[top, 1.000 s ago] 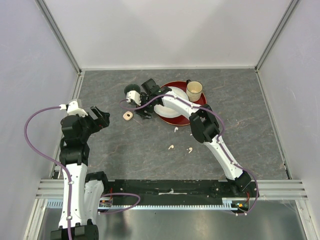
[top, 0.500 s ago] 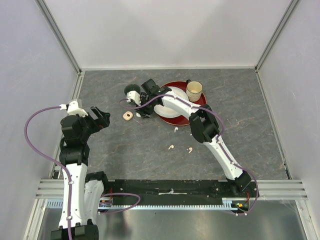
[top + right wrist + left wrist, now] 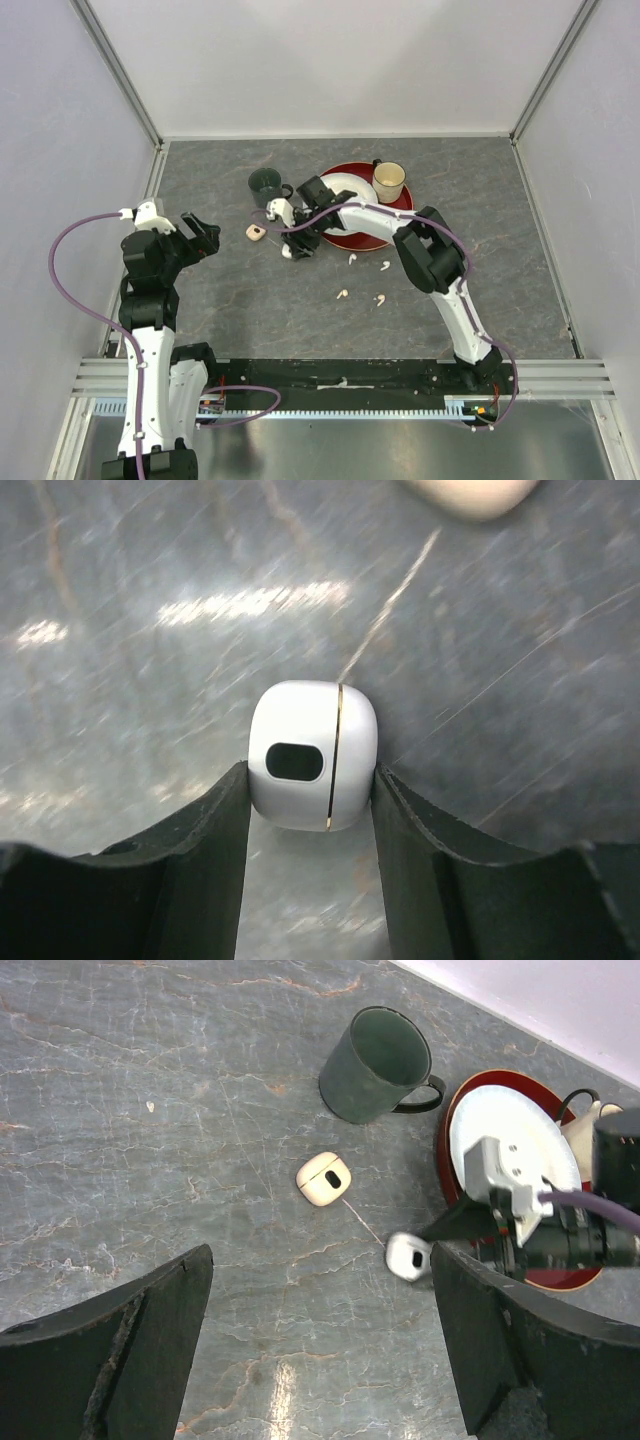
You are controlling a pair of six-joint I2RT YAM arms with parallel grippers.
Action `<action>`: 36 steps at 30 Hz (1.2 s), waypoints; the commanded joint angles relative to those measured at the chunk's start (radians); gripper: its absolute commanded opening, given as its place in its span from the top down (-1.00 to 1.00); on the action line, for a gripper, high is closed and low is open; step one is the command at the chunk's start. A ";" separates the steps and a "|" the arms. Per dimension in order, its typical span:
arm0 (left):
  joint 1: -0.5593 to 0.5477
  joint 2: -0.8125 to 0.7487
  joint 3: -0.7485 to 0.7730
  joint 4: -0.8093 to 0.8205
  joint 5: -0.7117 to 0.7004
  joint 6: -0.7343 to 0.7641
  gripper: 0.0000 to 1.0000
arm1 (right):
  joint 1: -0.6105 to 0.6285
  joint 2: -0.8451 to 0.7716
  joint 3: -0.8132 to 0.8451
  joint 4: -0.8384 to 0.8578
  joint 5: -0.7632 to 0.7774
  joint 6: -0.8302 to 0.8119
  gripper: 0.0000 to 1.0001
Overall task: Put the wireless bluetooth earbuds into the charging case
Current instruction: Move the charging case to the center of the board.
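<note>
My right gripper is shut on a white charging case, its lid closed, low over the table left of the red plate. The same white case and right gripper show in the top view. Whether the case touches the table I cannot tell. A second, peach charging case lies just left of it. Several tiny earbuds lie loose on the table nearer the arms' bases, one of them close to the plate's edge. My left gripper hovers open and empty at the left.
A dark green mug stands behind the cases. The red plate carries a white plate and a cream mug. In the left wrist view the green mug and the peach case lie ahead of my open fingers.
My right gripper closed on the white case and drew it away from the green mug, toward the arms' bases and slightly right. The left arm has not moved.
</note>
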 commanded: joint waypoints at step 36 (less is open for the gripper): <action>0.006 0.029 0.022 0.008 0.051 -0.006 -0.91 | 0.124 -0.787 -0.711 0.505 0.464 0.571 -0.96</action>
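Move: The white charging case is already between the right fingers; the open spot at the board's center lies about 11 cm back and 7 cm right of that hand, at the same height. The cream case sits some 6 cm ahead and 9 cm left; one earbud is about 12 cm back and 15 cm right, another 2 cm back and 17 cm right. From the left hand, the white case is roughly 7 cm ahead, 16 cm right and 20 cm below. The white charging case, still pinched by the right hand, is drawn level at board height back and to the right, about 13 cm, away from the cream case to the open spot in front of the plate. There the fingers open wide and let go, and the hand rises some 8 cm, easing forward about 3 cm at the end and turning roughly 20 degrees clockwise. ##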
